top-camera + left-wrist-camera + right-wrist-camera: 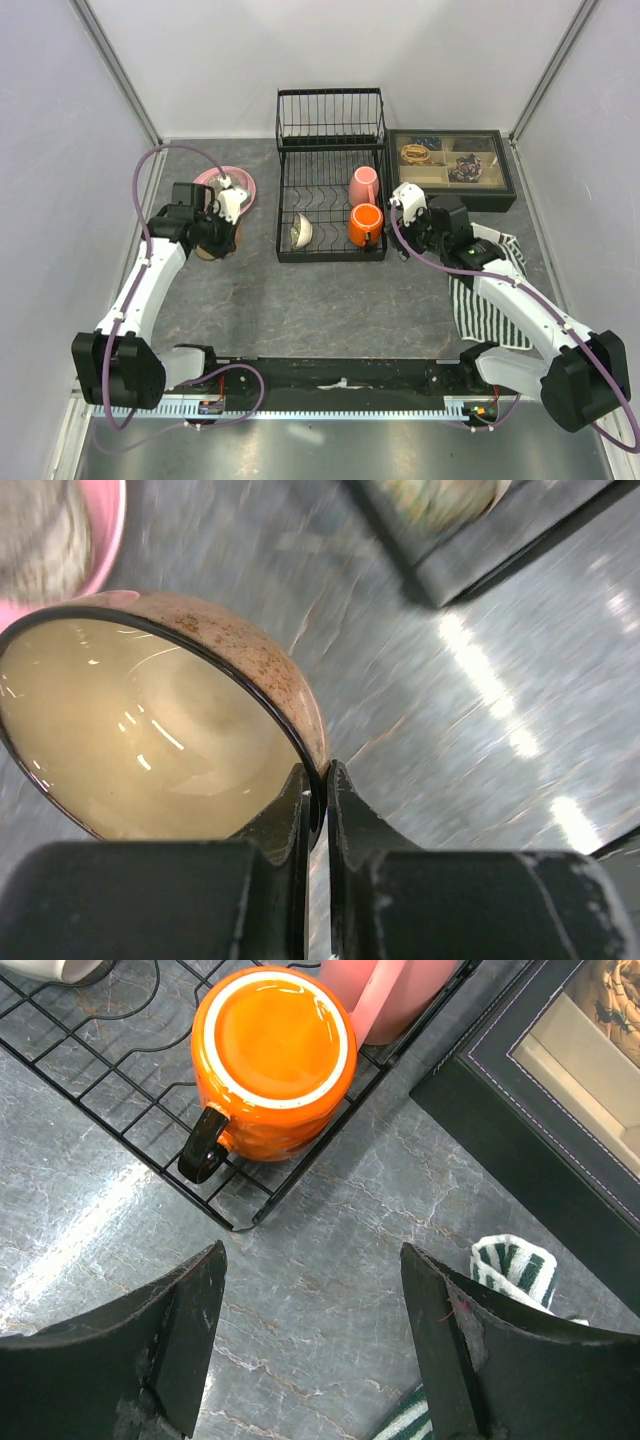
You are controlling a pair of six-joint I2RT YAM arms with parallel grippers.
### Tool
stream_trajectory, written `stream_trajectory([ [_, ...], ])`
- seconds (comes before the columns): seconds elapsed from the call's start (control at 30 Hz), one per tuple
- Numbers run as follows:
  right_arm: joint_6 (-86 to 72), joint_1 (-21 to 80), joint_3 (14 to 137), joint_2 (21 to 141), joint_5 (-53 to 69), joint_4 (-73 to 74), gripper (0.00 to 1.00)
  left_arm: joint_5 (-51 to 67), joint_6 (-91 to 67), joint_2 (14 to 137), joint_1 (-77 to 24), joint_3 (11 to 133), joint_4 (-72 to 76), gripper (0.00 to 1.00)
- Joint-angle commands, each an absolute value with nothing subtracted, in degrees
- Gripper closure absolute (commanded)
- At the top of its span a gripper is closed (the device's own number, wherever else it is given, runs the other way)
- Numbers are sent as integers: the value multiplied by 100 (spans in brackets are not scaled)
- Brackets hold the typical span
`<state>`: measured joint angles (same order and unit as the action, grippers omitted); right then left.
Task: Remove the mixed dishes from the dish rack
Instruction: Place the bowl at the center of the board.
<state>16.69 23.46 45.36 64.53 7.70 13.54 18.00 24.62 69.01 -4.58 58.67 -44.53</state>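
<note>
The black wire dish rack [330, 150] stands at the back centre. In its flat basket are a pink mug [363, 185], an upside-down orange mug [366, 225] [272, 1055] and a small pale bowl [300, 232]. My left gripper [222, 232] [325, 780] is shut on the rim of the brown bowl [213, 248] [150, 730], left of the rack and tilted. Just behind it, a pink plate [240, 185] [108, 540] lies on the table with a grey speckled plate [35, 530] on it. My right gripper [402, 212] [312, 1290] stands open over bare table by the rack's front right corner, holding nothing.
A dark compartmented tray of trinkets [452, 168] [540, 1130] sits right of the rack. A green-and-white striped cloth [495, 300] [510, 1265] lies under the right arm. Grey walls close in on the left, back and right.
</note>
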Motion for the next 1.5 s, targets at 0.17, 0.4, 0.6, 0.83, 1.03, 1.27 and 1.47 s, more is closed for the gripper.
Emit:
stream_trajectory([
  [0.17, 1643, 2338, 4641, 6372, 879, 1072, 21, 581, 3630, 6680, -343, 5345, -3929, 98],
  [0.4, 1635, 2329, 4605, 6337, 896, 1046, 21, 220, 3867, 6987, -273, 5072, -3621, 98],
  [0.6, 1652, 2338, 4588, 6354, 905, 1046, 21, 9, 4034, 7294, -115, 4957, -3226, 98],
  [0.83, 1661, 2329, 4588, 6390, 923, 1037, 21, -158, 4148, 7681, -18, 5010, -2962, 98],
  [1.03, 1670, 2329, 4553, 6355, 923, 1055, 21, -264, 4228, 7954, -9, 5124, -2786, 99],
  [1.27, 1687, 2329, 4518, 6354, 914, 1055, 21, -115, 4289, 8034, -9, 5256, -2856, 98],
  [1.47, 1670, 2338, 4588, 6477, 958, 1063, 21, -35, 4324, 7963, -9, 5379, -3041, 98],
])
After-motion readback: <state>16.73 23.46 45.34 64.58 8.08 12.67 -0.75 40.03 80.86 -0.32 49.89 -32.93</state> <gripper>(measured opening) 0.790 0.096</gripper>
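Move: The brown bowl is already pinched by its rim in the left hand. The bare patch of table where it is headed lies about 14 cm left, 4 cm ahead and 12 cm below that hand. The pink plate, with the speckled plate on it, is some 21 cm ahead, 6 cm left and 14 cm below; the white bowl in the rack is about 8 cm ahead, 14 cm right and 12 cm below. From the right hand the patch lies roughly 50 cm left, about level fore and aft, 13 cm below. Still pinched by its rim, the brown bowl goes down and left about 9 cm each way towards the bare table on the near side of the pink plate. The left hand eases back a couple of centimetres first, then forward again by 3 or 4 as it slows to a stop, while rolling some 25 degrees, left side up, so the fingers lose their rightward slant. The fingers stay shut. ##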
